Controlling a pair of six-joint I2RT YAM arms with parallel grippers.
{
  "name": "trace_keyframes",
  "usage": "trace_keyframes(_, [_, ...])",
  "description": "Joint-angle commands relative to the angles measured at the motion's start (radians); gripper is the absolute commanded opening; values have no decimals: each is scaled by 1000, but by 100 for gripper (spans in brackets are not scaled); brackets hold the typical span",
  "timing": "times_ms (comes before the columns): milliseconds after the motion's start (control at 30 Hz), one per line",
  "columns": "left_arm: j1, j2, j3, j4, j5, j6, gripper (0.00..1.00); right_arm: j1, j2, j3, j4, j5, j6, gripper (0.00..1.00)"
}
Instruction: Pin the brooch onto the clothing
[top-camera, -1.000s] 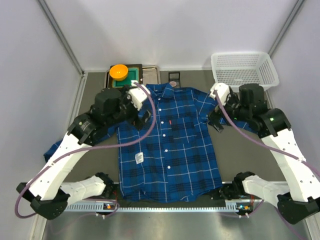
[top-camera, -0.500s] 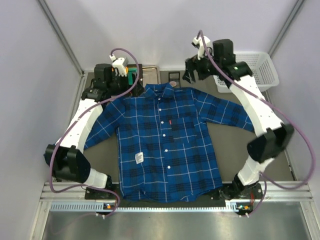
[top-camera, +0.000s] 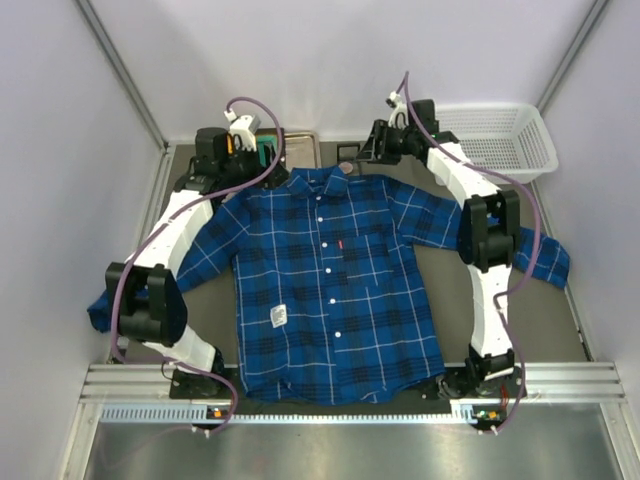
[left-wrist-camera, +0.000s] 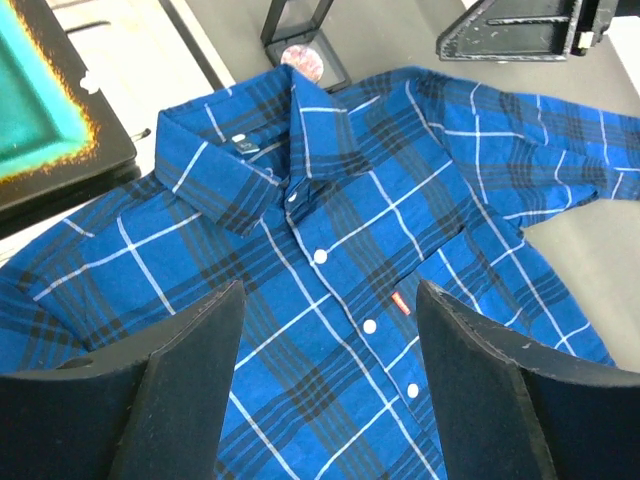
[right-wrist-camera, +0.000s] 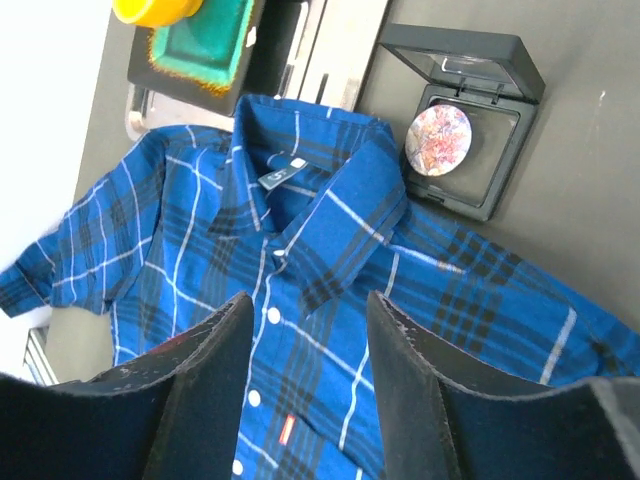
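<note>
The clothing is a blue plaid shirt lying flat, front up, sleeves spread; its collar points to the back. The brooch is a small round patterned disc in an open black box just behind the collar, and the left wrist view also takes in the brooch. My left gripper hovers open over the shirt's left shoulder, empty. My right gripper hangs open above the collar area, empty, short of the box. From above, the left gripper and right gripper flank the collar.
A black tray with a teal inset and an orange dish sits behind the left shoulder. A white mesh basket stands at the back right. Grey walls close in the table on three sides.
Both arms have swung from over the shirt's sides to the back of the table beside the collar. The sleeves now lie stretched out. Both sets of jaws stand narrower than before.
</note>
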Motion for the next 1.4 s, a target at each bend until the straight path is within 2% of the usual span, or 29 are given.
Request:
trace_keyframes(0, [11,28,-4,36,27,31,73,10,63,59,231,-14,152,48])
trace_keyframes(167, [12,74,13,16,7,41,73,10,170,75,352,35,264,36])
trace_keyframes(533, [17,129,46,-25,-19,59,75,13,276,94,418,132,344,37])
trace_keyframes(1167, [52,157,43,-41,2,61,78,61,374,143,412,238,405,29])
trace_keyframes(1367, [62,163,40,-33,14,61,78,67,379,146,394,273,420,31])
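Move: The brooch, at the near part of its open black box, lies about 9 cm ahead of the right hand, 7 cm to its left and 16 cm below. The box's middle is some 3 cm beyond the brooch; the shirt collar is about 9 cm left of the brooch and 4 cm nearer. From the left hand the brooch is roughly 18 cm ahead, 17 cm right and 23 cm down. Down and forward goes the right hand towards the brooch, sinking about 12 cm while reaching 8 cm out, then edging left, its wrist swinging some 20 degrees clockwise and its open fingers narrowing to line up just above the brooch. The left hand, fingers staying open, sinks some 8 cm over the shirt and drifts slightly left. ##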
